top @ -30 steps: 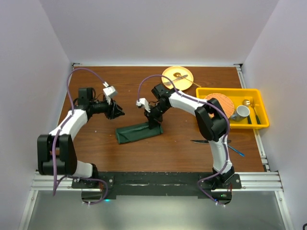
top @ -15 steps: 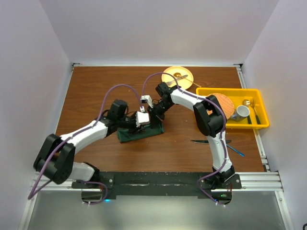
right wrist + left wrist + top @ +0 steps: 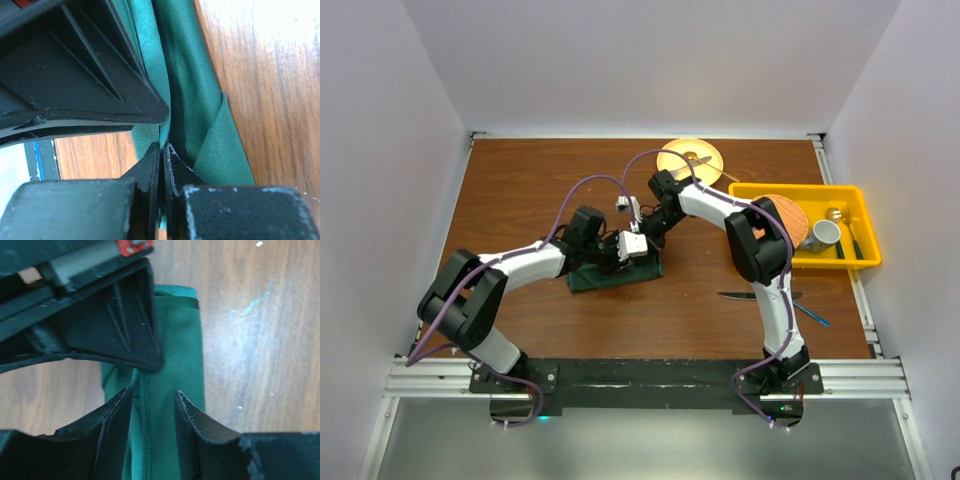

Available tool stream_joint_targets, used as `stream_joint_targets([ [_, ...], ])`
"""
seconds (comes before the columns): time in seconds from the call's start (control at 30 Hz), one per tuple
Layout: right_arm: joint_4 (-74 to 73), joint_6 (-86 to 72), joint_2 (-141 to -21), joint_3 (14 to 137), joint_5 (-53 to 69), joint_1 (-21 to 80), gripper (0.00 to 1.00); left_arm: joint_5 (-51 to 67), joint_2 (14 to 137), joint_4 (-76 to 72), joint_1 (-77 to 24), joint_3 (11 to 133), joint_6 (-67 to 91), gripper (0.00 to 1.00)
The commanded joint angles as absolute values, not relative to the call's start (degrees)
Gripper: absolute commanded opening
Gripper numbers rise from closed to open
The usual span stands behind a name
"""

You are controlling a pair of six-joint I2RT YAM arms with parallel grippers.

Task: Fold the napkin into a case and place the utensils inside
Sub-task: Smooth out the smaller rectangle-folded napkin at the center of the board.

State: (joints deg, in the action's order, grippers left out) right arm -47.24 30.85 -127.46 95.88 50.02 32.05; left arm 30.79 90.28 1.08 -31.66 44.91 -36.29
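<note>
The dark green napkin lies on the wooden table, folded into a narrow long case. My right gripper is at its right end, shut on a raised edge of the cloth, with its fingertips pressed together. My left gripper has come in right beside it and is open. Its jaws straddle a seam of the napkin without closing on it. The dark-handled knife and the blue fork lie on the table near the right arm.
At the back stands a yellow plate with a metal utensil on it. A yellow bin at the right holds an orange disc, a cup and dark-handled cutlery. The two grippers crowd each other above the napkin.
My left arm has swung from the far left across to the napkin, stopping beside the right gripper. The right gripper has stayed shut at the napkin's right end.
</note>
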Motion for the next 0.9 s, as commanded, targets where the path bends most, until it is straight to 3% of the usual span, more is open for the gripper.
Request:
stream_joint_targets([
  [0.0,-48.5,31.0,-127.4,97.6,52.6,31.7,0.00,29.4,89.8,-3.9,-32.1,46.8,-38.1,0.44],
  [0.37,-48.3,30.4,-127.7,98.1,53.3,31.6,0.00,30.0,92.7,-4.0,-32.3,47.7,-39.9,0.42],
  [0.47,-48.8,30.7,-127.6,98.1,53.6,31.6,0.00,30.3,94.6,-1.4,-32.3,49.8,-40.0,0.27],
  [0.5,-49.0,30.7,-127.6,98.2,53.8,31.6,0.00,30.2,94.8,-0.6,-32.3,50.2,-40.0,0.17],
  [0.6,-49.4,30.7,-127.4,98.3,54.1,31.4,0.00,30.2,94.6,2.6,-32.3,50.5,-40.3,0.06],
  [0.8,-50.5,30.2,-126.7,98.2,55.0,30.8,0.00,31.5,93.6,7.9,-32.3,50.6,-39.9,0.00],
  [0.87,-50.6,29.5,-126.1,98.1,55.1,30.4,0.07,31.4,93.8,10.0,-32.3,50.8,-39.9,0.00],
])
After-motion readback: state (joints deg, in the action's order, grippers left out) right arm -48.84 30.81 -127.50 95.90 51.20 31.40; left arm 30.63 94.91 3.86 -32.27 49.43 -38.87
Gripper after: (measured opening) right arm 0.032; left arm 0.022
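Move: The left hand's open fingers hover about 1 cm over the lengthwise edge along the middle of the folded napkin. The bit they will take is about 1 cm ahead and 1 cm to the right, some 4 cm left of the right hand's existing pinch and level with it. The napkin's right end lies roughly 9 cm right of the left hand and about 1 cm back; the yellow plate is about 22 cm ahead and 16 cm to the right. Left fingers shut on the napkin's lengthwise edge, right beside the right hand's closed pinch, from nearly half open to closed. Before that the left hand slides forward about 1.5 cm, rising slightly, then sinks some 1.5 cm onto the cloth as the fingers close, easing back a little at the end. The right hand stays put and keeps its hold. ##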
